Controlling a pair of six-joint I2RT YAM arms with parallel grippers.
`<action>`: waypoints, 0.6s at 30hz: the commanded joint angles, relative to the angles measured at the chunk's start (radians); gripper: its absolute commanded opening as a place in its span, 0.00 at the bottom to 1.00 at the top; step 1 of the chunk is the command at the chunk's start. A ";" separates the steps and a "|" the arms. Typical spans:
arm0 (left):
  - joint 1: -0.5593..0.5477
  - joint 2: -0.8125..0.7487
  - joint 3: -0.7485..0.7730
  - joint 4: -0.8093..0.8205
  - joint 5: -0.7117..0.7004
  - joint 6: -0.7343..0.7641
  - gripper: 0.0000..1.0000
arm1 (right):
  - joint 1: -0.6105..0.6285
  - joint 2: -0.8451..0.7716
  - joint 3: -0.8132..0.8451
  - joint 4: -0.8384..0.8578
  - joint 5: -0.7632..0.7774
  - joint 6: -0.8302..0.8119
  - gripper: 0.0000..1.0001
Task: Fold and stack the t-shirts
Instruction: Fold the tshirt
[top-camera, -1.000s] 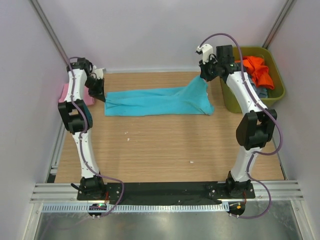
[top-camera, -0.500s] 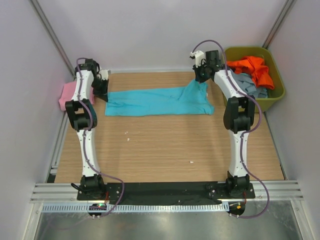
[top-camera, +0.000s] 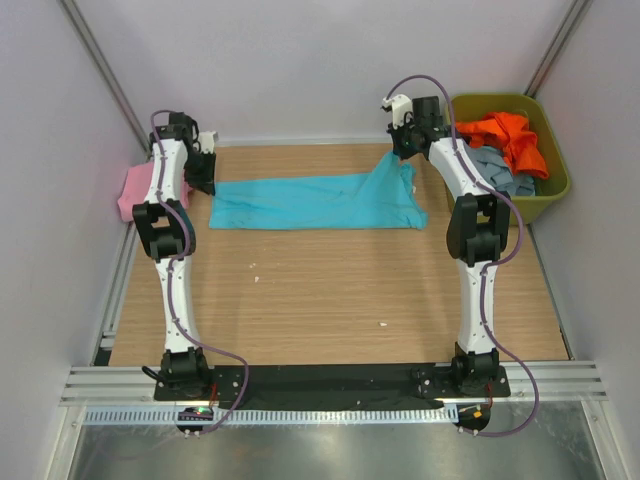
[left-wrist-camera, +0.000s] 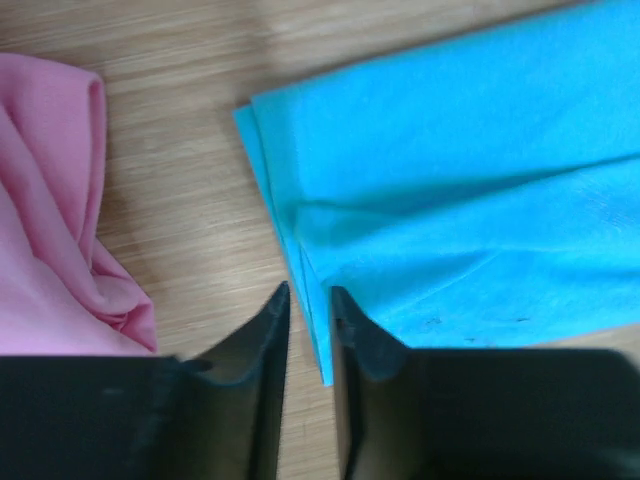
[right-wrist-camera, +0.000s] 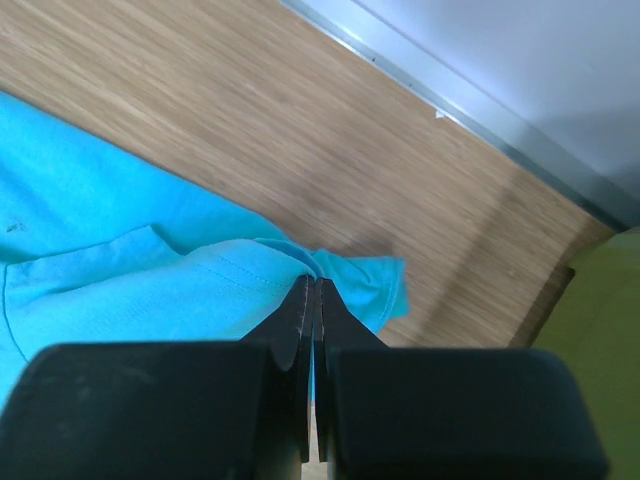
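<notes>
A large turquoise t-shirt (top-camera: 310, 202) lies folded into a long strip across the far part of the table. My left gripper (top-camera: 205, 183) hovers at its left end. In the left wrist view this gripper (left-wrist-camera: 308, 292) stands slightly open, the shirt's (left-wrist-camera: 450, 180) folded edge lying loose in the gap. My right gripper (top-camera: 405, 155) holds the strip's right end lifted off the table. In the right wrist view it (right-wrist-camera: 313, 280) is shut on a pinch of turquoise cloth (right-wrist-camera: 120, 290). A pink t-shirt (top-camera: 135, 190) lies folded left of the left gripper.
An olive-green bin (top-camera: 556, 178) stands at the back right, close to the right arm, with an orange t-shirt (top-camera: 505, 135) and a grey-blue one (top-camera: 495, 170) inside. White walls and a metal rail close off the back. The pink cloth (left-wrist-camera: 50, 230) lies near the left fingers.
The left jaws have parted and let go of the shirt's left edge. The right gripper stays shut on the right end and has shifted slightly.
</notes>
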 joint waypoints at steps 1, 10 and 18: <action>0.000 0.005 0.068 0.051 -0.036 -0.031 0.27 | 0.009 -0.012 0.072 0.064 0.031 0.006 0.01; -0.008 -0.173 -0.087 0.033 0.101 -0.060 0.50 | 0.034 -0.035 0.006 0.110 0.189 0.014 0.39; -0.077 -0.140 -0.149 -0.016 0.220 -0.031 0.46 | 0.039 -0.132 -0.132 0.106 0.253 0.086 0.46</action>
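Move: The right fingers hold up the t-shirt's top layer near its far-right corner; that corner lies about 5 cm to their right, level fore and aft, some 10 cm below. The green bin stands roughly 25 cm to this hand's right. The left hand hovers about 4 cm above the table, the t-shirt's left end 4 cm to its right and 2 cm back; the pink shirt is 13 cm left, about level. Right hand lets go of the t-shirt; left opens wider, going right and up about 5 cm over it. ##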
